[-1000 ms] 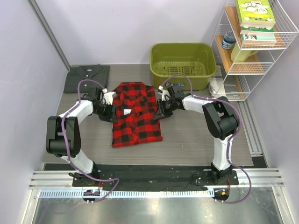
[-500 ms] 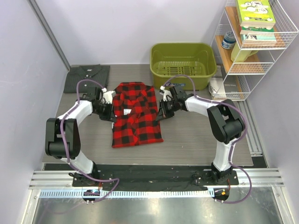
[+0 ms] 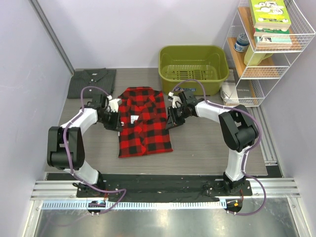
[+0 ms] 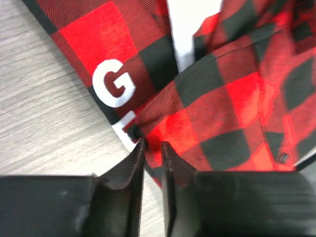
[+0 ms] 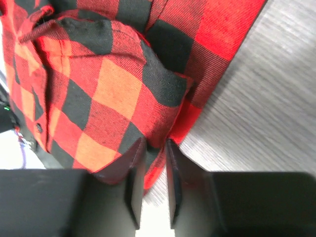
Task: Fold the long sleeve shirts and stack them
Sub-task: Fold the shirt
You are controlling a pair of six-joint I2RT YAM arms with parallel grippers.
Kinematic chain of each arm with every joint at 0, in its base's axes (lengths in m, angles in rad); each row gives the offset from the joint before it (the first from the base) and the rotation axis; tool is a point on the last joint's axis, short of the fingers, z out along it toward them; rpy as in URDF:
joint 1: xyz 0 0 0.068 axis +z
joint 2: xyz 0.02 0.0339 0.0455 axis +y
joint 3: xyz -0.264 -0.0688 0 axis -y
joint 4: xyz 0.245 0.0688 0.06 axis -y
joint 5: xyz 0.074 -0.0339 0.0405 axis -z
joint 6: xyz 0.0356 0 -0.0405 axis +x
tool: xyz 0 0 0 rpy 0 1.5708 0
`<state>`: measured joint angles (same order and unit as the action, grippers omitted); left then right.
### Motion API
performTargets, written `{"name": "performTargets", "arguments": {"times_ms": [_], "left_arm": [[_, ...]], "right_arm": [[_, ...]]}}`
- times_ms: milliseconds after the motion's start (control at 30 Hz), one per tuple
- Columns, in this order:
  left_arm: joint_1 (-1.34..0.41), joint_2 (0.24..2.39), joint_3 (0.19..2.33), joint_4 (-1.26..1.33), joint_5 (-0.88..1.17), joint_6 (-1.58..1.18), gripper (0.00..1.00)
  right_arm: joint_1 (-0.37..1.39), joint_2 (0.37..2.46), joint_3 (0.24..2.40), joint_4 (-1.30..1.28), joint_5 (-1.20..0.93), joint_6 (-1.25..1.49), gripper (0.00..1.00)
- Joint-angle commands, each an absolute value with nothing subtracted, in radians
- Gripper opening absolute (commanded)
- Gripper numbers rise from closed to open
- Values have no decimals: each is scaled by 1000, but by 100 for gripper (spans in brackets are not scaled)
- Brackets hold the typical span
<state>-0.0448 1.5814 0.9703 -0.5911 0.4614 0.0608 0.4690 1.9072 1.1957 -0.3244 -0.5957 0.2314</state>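
Note:
The red-and-black plaid shirt (image 3: pixel 144 121) lies folded in the middle of the table, collar toward the back. My left gripper (image 3: pixel 116 120) is at its left edge and my right gripper (image 3: pixel 170 118) is at its right edge. In the left wrist view the left gripper (image 4: pixel 152 144) is slightly open over a fold of plaid shirt (image 4: pixel 222 98) beside a white label with a "G" (image 4: pixel 116 89). The right gripper (image 5: pixel 154 143) is slightly open over the plaid shirt's (image 5: pixel 108 84) edge in the right wrist view. The dark grey shirt (image 3: pixel 91 82) lies folded at the back left.
An olive green basket (image 3: pixel 193 69) stands at the back, right of centre. A white wire shelf (image 3: pixel 274 44) with books fills the back right corner, and a booklet (image 3: pixel 229 91) lies at its foot. Walls stand close on the left and right.
Both grippers are slightly open at the plaid shirt's side edges. The right arm's elbow has shifted slightly to the right. The shirt has barely moved.

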Motion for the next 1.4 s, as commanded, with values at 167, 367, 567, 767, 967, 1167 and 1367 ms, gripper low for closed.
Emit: {"name": "performTargets", "arguments": {"times_ms": [167,367,567,767,967,1167,1367], "left_arm": [[-47,1453,1002,-636,534,92,52],[-110,1526,957,-588,535,6,52],[-103,1672,1026,-591,509,-32,50],[-52,1856,1141,-560,474,-15,44],[-20,1993,1350,-557,462,-5,43],[-8,2002,1460,-577,495,44,49],[38,1739,1422,-638,785,67,77]], "right_arm": [[480,1746,1282,-416,-568,49,39],[575,1857,1304,-356,-543,41,36],[578,2003,1359,-316,-469,-21,36],[574,2124,1456,-295,-433,-66,35],[543,2270,1664,-279,-388,-45,35],[529,2254,1747,-278,-382,-31,39],[518,2004,1666,-290,-567,170,80]]}}
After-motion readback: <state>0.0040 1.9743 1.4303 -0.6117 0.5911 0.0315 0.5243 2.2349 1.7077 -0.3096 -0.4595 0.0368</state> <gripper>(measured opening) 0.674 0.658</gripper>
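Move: Out over the table, the middle of the plaid shirt lies about 13 cm to the left hand's right, 3 cm ahead and 3 cm below; its white patch is some 7 cm right and 5 cm ahead of that hand, and the folded dark shirt about 15 cm left and 26 cm ahead. From the right hand the plaid shirt's middle is about 13 cm left, 3 cm ahead and 3 cm down, and the green basket's middle some 13 cm right and 31 cm ahead. Lifting briefly and stepping inward over the plaid shirt, the left hand about 3 cm right and the right hand 4 cm left, both come down onto its side portions with part-open fingers. They then push it forward together some 12 cm, the right also edging left and tipping its fingers forward about 10 degrees more, before both open wider and start to rise. ##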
